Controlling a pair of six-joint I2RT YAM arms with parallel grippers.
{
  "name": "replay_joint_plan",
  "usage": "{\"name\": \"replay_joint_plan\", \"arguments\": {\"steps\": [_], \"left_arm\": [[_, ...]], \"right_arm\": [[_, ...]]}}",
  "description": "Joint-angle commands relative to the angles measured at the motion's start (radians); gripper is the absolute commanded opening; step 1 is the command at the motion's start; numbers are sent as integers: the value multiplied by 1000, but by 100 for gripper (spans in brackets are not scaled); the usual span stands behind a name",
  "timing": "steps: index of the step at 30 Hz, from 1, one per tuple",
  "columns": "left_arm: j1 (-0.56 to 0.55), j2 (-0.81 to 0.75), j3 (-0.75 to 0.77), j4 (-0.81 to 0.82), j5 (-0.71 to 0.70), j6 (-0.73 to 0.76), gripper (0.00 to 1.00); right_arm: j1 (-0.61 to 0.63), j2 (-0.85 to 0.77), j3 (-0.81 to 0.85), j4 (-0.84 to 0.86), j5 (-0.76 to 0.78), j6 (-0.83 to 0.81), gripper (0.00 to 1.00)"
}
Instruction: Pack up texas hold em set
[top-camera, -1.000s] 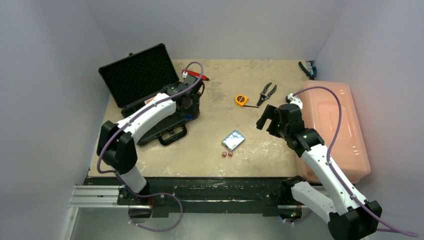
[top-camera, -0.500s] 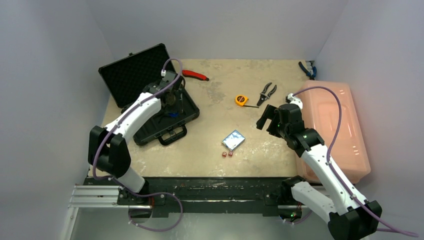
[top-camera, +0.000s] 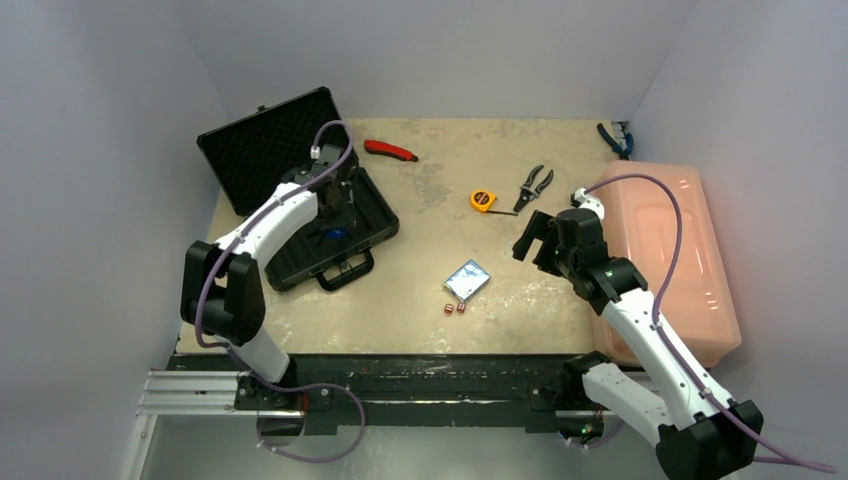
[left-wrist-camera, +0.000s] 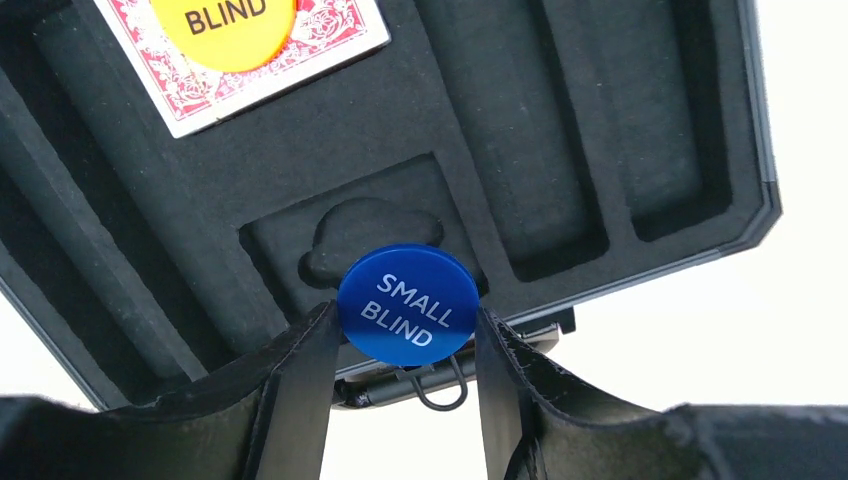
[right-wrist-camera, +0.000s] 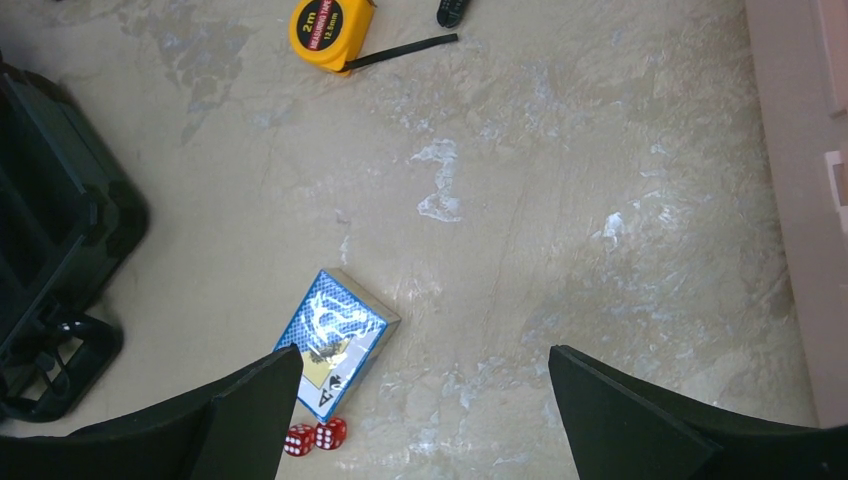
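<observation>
The black briefcase (top-camera: 262, 150) lies open at the far left, its foam base (left-wrist-camera: 560, 130) filling the left wrist view. A red card deck (left-wrist-camera: 300, 45) with an orange BLIND disc (left-wrist-camera: 225, 25) on it sits in the foam. My left gripper (top-camera: 335, 208) (left-wrist-camera: 405, 335) is shut on the blue SMALL BLIND disc (left-wrist-camera: 407, 305) and holds it just over a recess near the case's front edge. The blue card deck (top-camera: 467, 279) (right-wrist-camera: 335, 340) and two tiny red dice (top-camera: 454, 307) (right-wrist-camera: 315, 437) lie mid-table. My right gripper (top-camera: 533, 240) (right-wrist-camera: 420, 370) is open and empty above the table, right of the deck.
A yellow tape measure (top-camera: 482, 200) (right-wrist-camera: 330, 30) and black pliers (top-camera: 535, 185) lie behind the deck. A red-handled cutter (top-camera: 390, 150) lies beside the case. The pink bin (top-camera: 670, 250) lines the right edge, with blue pliers (top-camera: 612, 138) behind it.
My left gripper has moved left with the blue disc, from the case's right edge to over its foam base. The right arm has not moved.
</observation>
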Motion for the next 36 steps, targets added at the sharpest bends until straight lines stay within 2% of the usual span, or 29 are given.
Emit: {"name": "replay_joint_plan", "arguments": {"steps": [1, 19, 36], "left_arm": [[25, 32, -19, 41, 0, 16, 32], [67, 104, -51, 85, 15, 18, 31], [79, 134, -56, 72, -11, -95, 30]], "right_arm": [[4, -4, 0, 22, 5, -3, 99], [4, 9, -3, 24, 14, -3, 99], [3, 36, -10, 43, 8, -12, 99]]}}
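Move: The left hand holds the blue small blind button over the open case. The empty card-deck recess it goes to lies level ahead, about 3 cm to its left and some 7 cm below. The red card deck, with the big blind button on top, sits about 8 cm ahead, 7 cm to the left and 5 cm below. The case handle is some 8 cm back, 2 cm to the right and 9 cm down. From the right hand the recess lies about 41 cm left, 9 cm ahead and 12 cm below. Still pinching the small blind button between its fingertips, the left hand lowers it about 5 cm towards the empty deck recess, drifting some 2 cm left to come over it, quickly at first and then easing almost to a stop. Meanwhile the fingers tip slightly steeper downward and turn a little counter-clockwise; their grip stays unchanged. ##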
